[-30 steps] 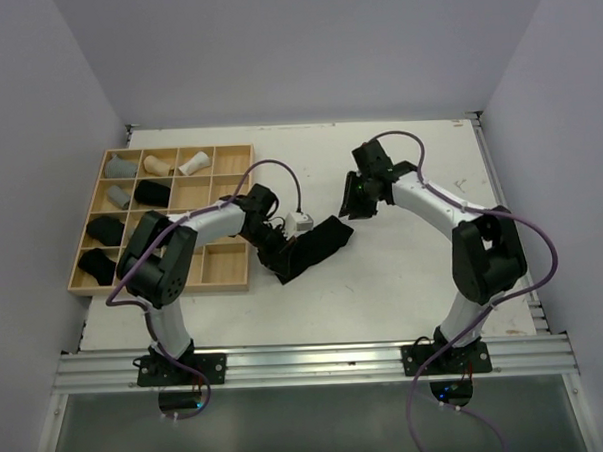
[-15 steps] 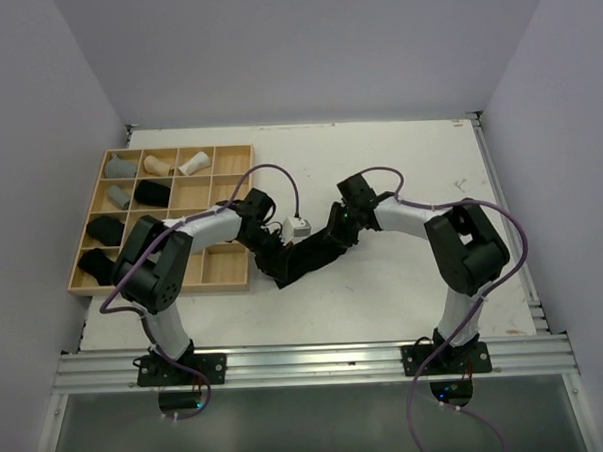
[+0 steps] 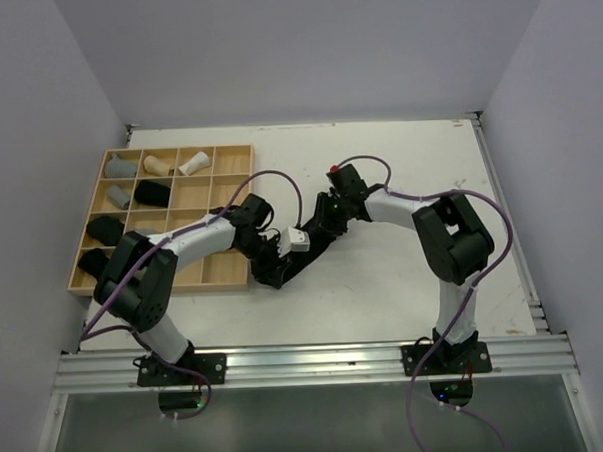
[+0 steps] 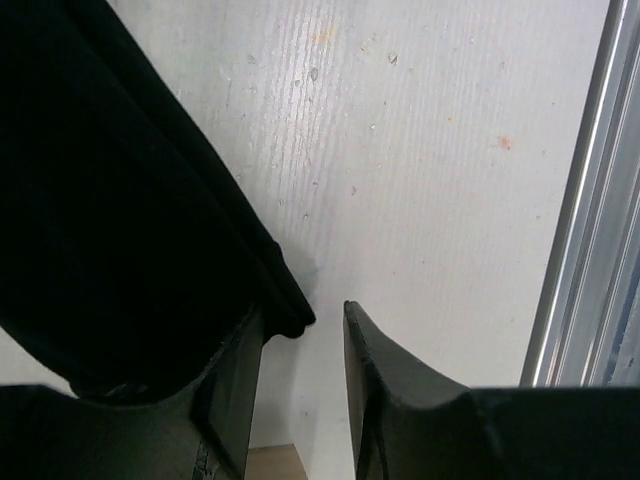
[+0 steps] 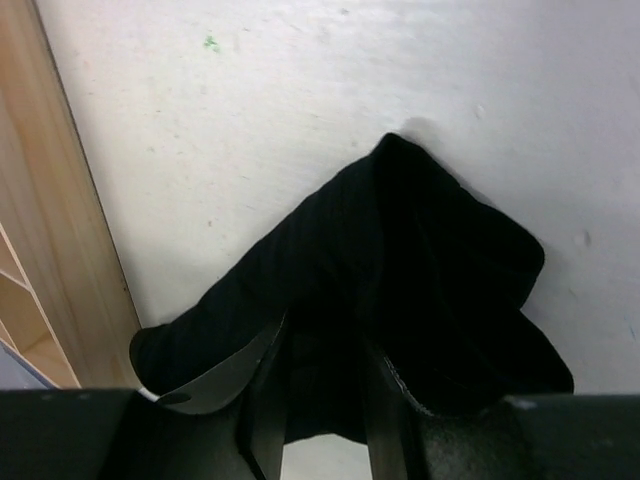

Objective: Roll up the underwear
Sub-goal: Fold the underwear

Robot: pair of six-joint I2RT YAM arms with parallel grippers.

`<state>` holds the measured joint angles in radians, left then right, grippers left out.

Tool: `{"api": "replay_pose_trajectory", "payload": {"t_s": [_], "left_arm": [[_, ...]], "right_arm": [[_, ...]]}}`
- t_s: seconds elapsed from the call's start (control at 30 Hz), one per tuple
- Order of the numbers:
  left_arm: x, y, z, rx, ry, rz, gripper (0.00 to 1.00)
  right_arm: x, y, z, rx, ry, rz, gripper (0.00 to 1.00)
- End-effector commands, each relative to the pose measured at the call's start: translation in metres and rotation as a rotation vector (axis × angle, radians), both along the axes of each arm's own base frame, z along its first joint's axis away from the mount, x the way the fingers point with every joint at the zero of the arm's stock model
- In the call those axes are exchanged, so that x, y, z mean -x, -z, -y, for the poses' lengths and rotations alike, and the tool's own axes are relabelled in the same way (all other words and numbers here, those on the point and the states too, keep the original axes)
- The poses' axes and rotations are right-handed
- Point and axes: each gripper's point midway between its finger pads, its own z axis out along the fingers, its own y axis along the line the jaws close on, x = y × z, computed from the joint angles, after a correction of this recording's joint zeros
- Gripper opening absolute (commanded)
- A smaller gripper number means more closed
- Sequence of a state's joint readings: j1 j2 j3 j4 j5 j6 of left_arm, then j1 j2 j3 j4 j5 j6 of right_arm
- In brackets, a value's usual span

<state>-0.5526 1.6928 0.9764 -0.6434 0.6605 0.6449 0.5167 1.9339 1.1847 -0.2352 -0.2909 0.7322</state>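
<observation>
A black underwear (image 3: 303, 260) lies as a long limp strip on the white table, between the two grippers. My left gripper (image 3: 272, 260) is at its near left end. In the left wrist view this gripper (image 4: 303, 335) is open. The underwear (image 4: 100, 200) hangs over the outside of its left finger, and its corner pokes in between the fingertips, with bare table beside it. My right gripper (image 3: 323, 221) is down on the far right end. In its wrist view the gripper (image 5: 325, 375) is open, its fingers standing astride a raised fold of the underwear (image 5: 400, 260).
A wooden grid tray (image 3: 209, 285) sits left of the cloth and holds several rolled garments: grey (image 3: 121, 167), beige (image 3: 159, 164), white (image 3: 192, 164) and black (image 3: 152, 192). Its edge (image 5: 40, 200) shows in the right wrist view. A metal rail (image 4: 590, 200) runs along the near table edge.
The right arm swung in from the back and came down over the cloth's far end. The left gripper opened and let go of the near end. The cloth bunched slightly toward the tray.
</observation>
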Motion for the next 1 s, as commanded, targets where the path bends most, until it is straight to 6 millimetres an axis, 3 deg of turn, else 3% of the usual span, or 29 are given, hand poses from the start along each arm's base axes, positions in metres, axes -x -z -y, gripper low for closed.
{"api": "replay_pose_trajectory", "payload": {"t_s": [0.0,0.13,0.27,0.3,0.33,0.43,0.5,0.57,0.6,0.63,0.7,0.77,0.93,0.97], "left_arm": [[-0.008,-0.021,-0.004,0.014,0.037,0.121,0.42],[-0.030,-0.067,0.013,0.134,0.010,0.288,0.49],[-0.044,-0.111,0.020,0.217,-0.080,0.382,0.56],[-0.055,-0.123,0.023,0.230,-0.118,0.422,0.60],[-0.058,-0.131,0.024,0.243,-0.147,0.430,0.62],[-0.073,-0.152,0.025,0.299,-0.250,0.396,0.70],[-0.086,-0.167,0.020,0.348,-0.336,0.346,0.82],[-0.104,-0.176,0.009,0.373,-0.418,0.323,0.87],[-0.115,-0.186,0.006,0.389,-0.442,0.347,0.92],[-0.123,-0.190,0.001,0.389,-0.468,0.363,0.95],[-0.142,-0.208,-0.008,0.399,-0.517,0.447,0.98],[-0.155,-0.223,-0.016,0.406,-0.555,0.517,1.00],[-0.183,-0.249,-0.032,0.418,-0.684,0.636,1.00],[-0.185,-0.249,-0.033,0.422,-0.702,0.622,1.00]], "right_arm": [[-0.018,0.020,0.007,0.090,-0.130,0.101,0.37],[-0.032,0.016,0.001,0.070,-0.256,0.170,0.40],[-0.049,0.017,0.006,0.116,-0.411,0.241,0.43],[-0.051,0.020,0.010,0.140,-0.487,0.274,0.43],[-0.047,0.026,0.012,0.155,-0.531,0.262,0.44],[-0.060,0.019,0.017,0.209,-0.656,0.362,0.48],[-0.077,-0.004,0.019,0.249,-0.667,0.443,0.53],[-0.091,-0.032,0.021,0.236,-0.612,0.496,0.61],[-0.100,-0.063,0.019,0.221,-0.555,0.553,0.65],[-0.107,-0.085,0.015,0.209,-0.521,0.609,0.76],[-0.114,-0.132,0.012,0.167,-0.431,0.674,0.82],[-0.121,-0.161,0.009,0.145,-0.383,0.719,0.86],[-0.111,-0.181,-0.008,0.023,-0.282,0.664,0.87],[-0.105,-0.171,-0.012,-0.009,-0.267,0.629,0.86]]}}
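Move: The black underwear strip lies slantwise under both my hands, 1 to 2 cm below my fingertips. Its middle is about 8 cm ahead and 9 cm right of my left hand, whose fingers are at its near-left corner, and about 5 cm back and 7 cm left of my right hand, which is down on its far end. The wooden tray's middle is about 17 cm ahead and 25 cm left of my left hand, level with it. I keep my right hand low and sweep it forward about 7 cm, turning some 30 degrees counter-clockwise and dragging the underwear's far end outward, then open wide and lift it about 15 cm clear. Meanwhile my left fingers come free of the near corner, opening fully as the hand rises some 20 cm and swings forward beside the tray's right edge, tilting its fingers up from the table. ##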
